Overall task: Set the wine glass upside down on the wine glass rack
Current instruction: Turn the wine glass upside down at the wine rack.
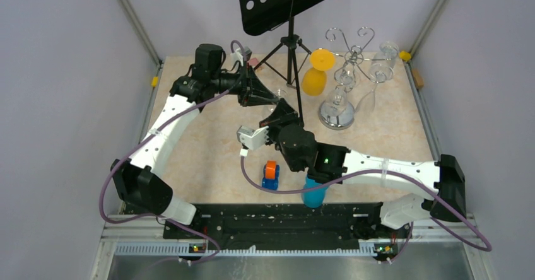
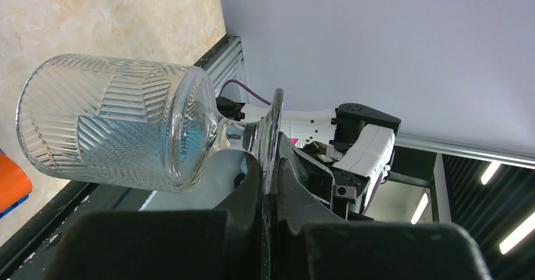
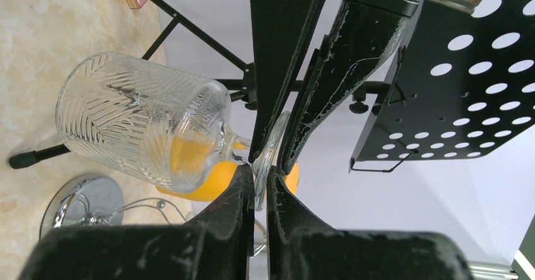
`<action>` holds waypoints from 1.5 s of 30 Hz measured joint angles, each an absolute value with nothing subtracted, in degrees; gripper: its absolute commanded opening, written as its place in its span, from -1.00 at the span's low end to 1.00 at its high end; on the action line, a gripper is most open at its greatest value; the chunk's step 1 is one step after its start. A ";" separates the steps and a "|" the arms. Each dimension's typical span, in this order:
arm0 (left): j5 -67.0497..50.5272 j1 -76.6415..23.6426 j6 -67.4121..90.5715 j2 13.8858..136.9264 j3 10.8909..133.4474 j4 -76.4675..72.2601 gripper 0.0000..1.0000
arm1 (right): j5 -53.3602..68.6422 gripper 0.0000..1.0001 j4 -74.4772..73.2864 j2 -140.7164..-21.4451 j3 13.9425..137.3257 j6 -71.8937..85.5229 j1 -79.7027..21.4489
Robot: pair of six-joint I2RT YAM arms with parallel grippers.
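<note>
A clear ribbed wine glass (image 2: pixel 113 125) hangs upside down in the air above the table, bowl down and round foot (image 2: pixel 273 132) up. My left gripper (image 2: pixel 271 180) is shut on the foot's rim. My right gripper (image 3: pixel 260 180) is shut on the same foot (image 3: pixel 270 142) from the opposite side, with the bowl (image 3: pixel 139 119) hanging below it. In the top view both grippers meet mid-table, left (image 1: pixel 276 97) and right (image 1: pixel 282 107). The chrome wine glass rack (image 1: pixel 336 113) stands to the right of them, its curled arms (image 1: pixel 351 40) up top.
Three clear glasses (image 1: pixel 377 75) hang on the rack, and an orange glass (image 1: pixel 314 78) hangs upside down on it. A black music stand (image 1: pixel 287 2) on a tripod rises just behind the grippers. A blue cup (image 1: pixel 313 195) and an orange-blue toy (image 1: pixel 271 174) sit near the front.
</note>
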State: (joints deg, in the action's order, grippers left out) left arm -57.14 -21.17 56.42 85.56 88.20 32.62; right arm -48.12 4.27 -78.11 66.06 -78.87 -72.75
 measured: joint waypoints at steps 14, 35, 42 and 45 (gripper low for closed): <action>-56.29 -21.17 55.44 85.56 88.23 32.53 -1.00 | -47.81 0.08 1.87 -78.11 66.04 -76.25 -72.73; -50.00 -22.13 51.09 84.55 85.25 32.45 -1.00 | -36.05 0.92 -12.53 -78.00 76.31 -53.87 -72.82; -48.05 -21.78 49.52 82.70 84.05 32.53 -1.00 | -28.97 0.97 -21.74 -78.00 84.14 -41.56 -69.87; -47.64 -21.78 49.28 82.15 83.68 32.58 -1.00 | -25.06 0.97 -25.85 -78.00 87.42 -35.68 -66.98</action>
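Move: My left and right hands both still pinch the upside-down wine glass by its foot, its middle about 7 cm below each. From my left hand, the rack's top arms are roughly 10 cm ahead and 17 cm right, about level with it. The yellow glass hanging there is some 8 cm ahead, 9 cm right and 5 cm below. The orange-and-blue toy car is about 16 cm back, 4 cm left and 33 cm below. I open my right fingers wide and let go of the foot, easing that hand back and left a couple of centimetres, then lifting it clear above the foot while its wrist rolls left side up by some 40 degrees and the fingertips dip. My left fingers keep their pinch on the foot and carry the glass down nearly 3 cm. ##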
